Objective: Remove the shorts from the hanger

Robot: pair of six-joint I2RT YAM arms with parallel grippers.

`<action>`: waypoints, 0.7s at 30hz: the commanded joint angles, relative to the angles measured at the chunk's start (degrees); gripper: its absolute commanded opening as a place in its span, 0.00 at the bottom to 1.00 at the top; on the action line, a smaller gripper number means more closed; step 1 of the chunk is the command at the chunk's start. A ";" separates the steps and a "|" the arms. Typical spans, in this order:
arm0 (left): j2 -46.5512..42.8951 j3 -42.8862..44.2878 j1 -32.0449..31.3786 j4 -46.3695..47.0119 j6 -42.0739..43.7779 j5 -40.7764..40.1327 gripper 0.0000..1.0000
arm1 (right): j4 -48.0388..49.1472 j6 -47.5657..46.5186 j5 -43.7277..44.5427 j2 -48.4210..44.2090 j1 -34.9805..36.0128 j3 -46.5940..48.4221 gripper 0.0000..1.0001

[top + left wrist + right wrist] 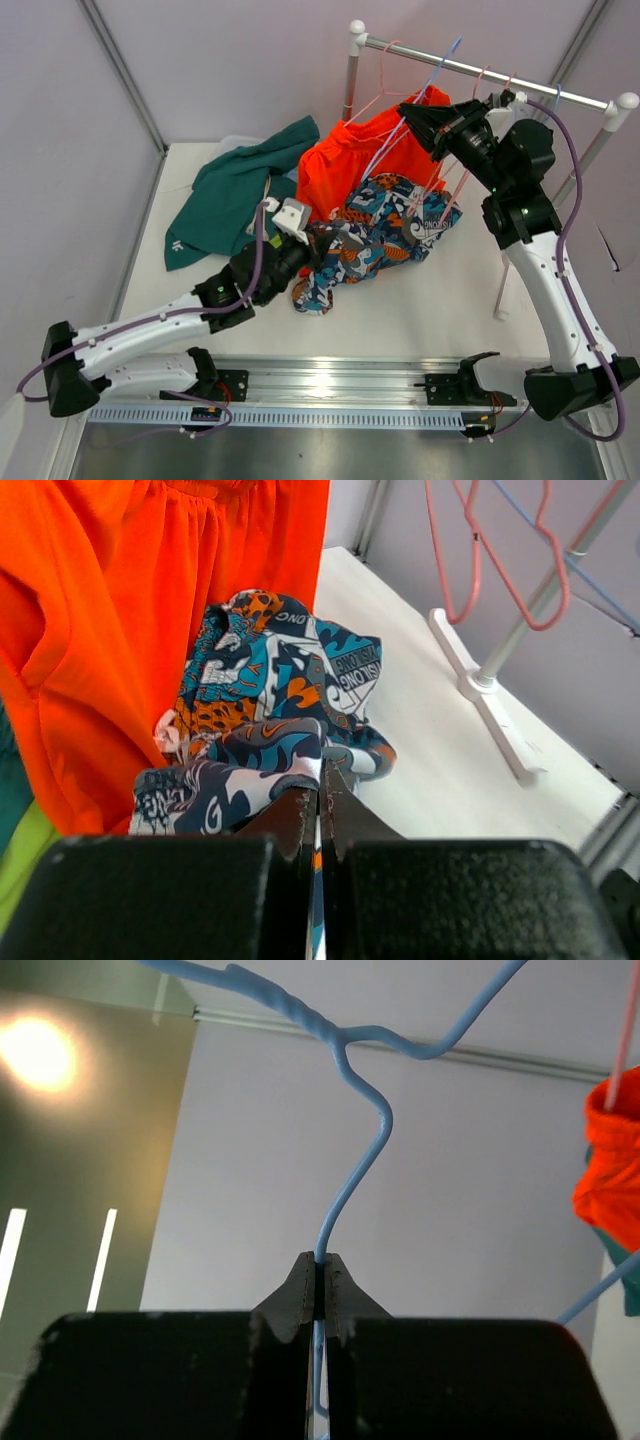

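Observation:
The printed shorts (385, 235) (270, 690) are held up bunched over the white table (420, 310), and my left gripper (322, 240) (320, 792) is shut on their near edge. Bright orange shorts (350, 165) (120, 630) hang just behind them. Dark teal shorts (235, 195) lie in a heap to the left. My right gripper (408, 108) (320, 1260) is raised by the rail and shut on the wire of a blue hanger (430, 75) (355, 1150). I cannot tell whether any shorts still hang on that hanger. A strip of lime green (20, 870) shows at the left wrist view's edge.
The white clothes rack (480, 75) stands at the back right with pink hangers (450, 190) (470, 560) dangling from it. Its foot (490, 710) rests on the table right of the printed shorts. Grey walls close in the back and left.

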 commanded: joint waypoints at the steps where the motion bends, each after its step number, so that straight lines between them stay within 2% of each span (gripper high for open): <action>1: -8.98 -0.13 -1.64 -2.44 -2.94 0.95 0.00 | -1.62 -4.14 -1.09 3.72 -2.33 3.75 0.00; 10: -18.91 3.21 -8.85 -16.08 -0.48 -5.11 0.00 | -3.12 -11.26 0.84 10.59 -5.85 8.06 0.00; 15: -20.06 5.84 -9.38 -19.06 0.39 -7.92 0.00 | -1.80 -11.09 0.58 10.78 -6.29 4.03 0.00; 18: -18.93 12.93 -9.30 -23.37 3.81 -13.54 0.00 | -0.75 -11.35 -0.12 8.68 -6.12 1.22 0.00; 19: -18.31 16.45 -9.30 -24.68 7.31 -15.38 0.00 | -0.66 -11.70 -0.30 8.06 -6.03 -0.44 0.04; 20: -17.52 18.39 -9.30 -24.96 9.25 -19.23 0.00 | -0.49 -12.05 -0.65 7.35 -6.20 -1.16 0.19; 21: -15.43 22.07 -9.12 -24.96 13.80 -21.10 0.00 | -0.75 -12.49 -0.57 6.04 -6.12 -2.29 0.40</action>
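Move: Holding the patterned shorts, already off the blue hanger, the left hand has the green shorts over the basket about 24 cm ahead, 23 cm to its left and 24 cm below; the orange shorts hang some 16 cm ahead, 5 cm right and 7 cm higher. From the right hand, gripping the blue hanger's wire, the rail spot for its hook is about 17 cm ahead, 11 cm right, nearly level; the orange shorts hang 8 cm ahead, 10 cm left, 15 cm lower. Lowering the blue hanger's hook onto the rail, the right hand goes about 8 cm forward and as far down, rolling its left side down some 10 degrees, then parts its fingers partway around the wire. Still pinching the patterned shorts, the left hand pulls them away from the rack, up, left and back, then turns slightly forward while continuing left and up. ##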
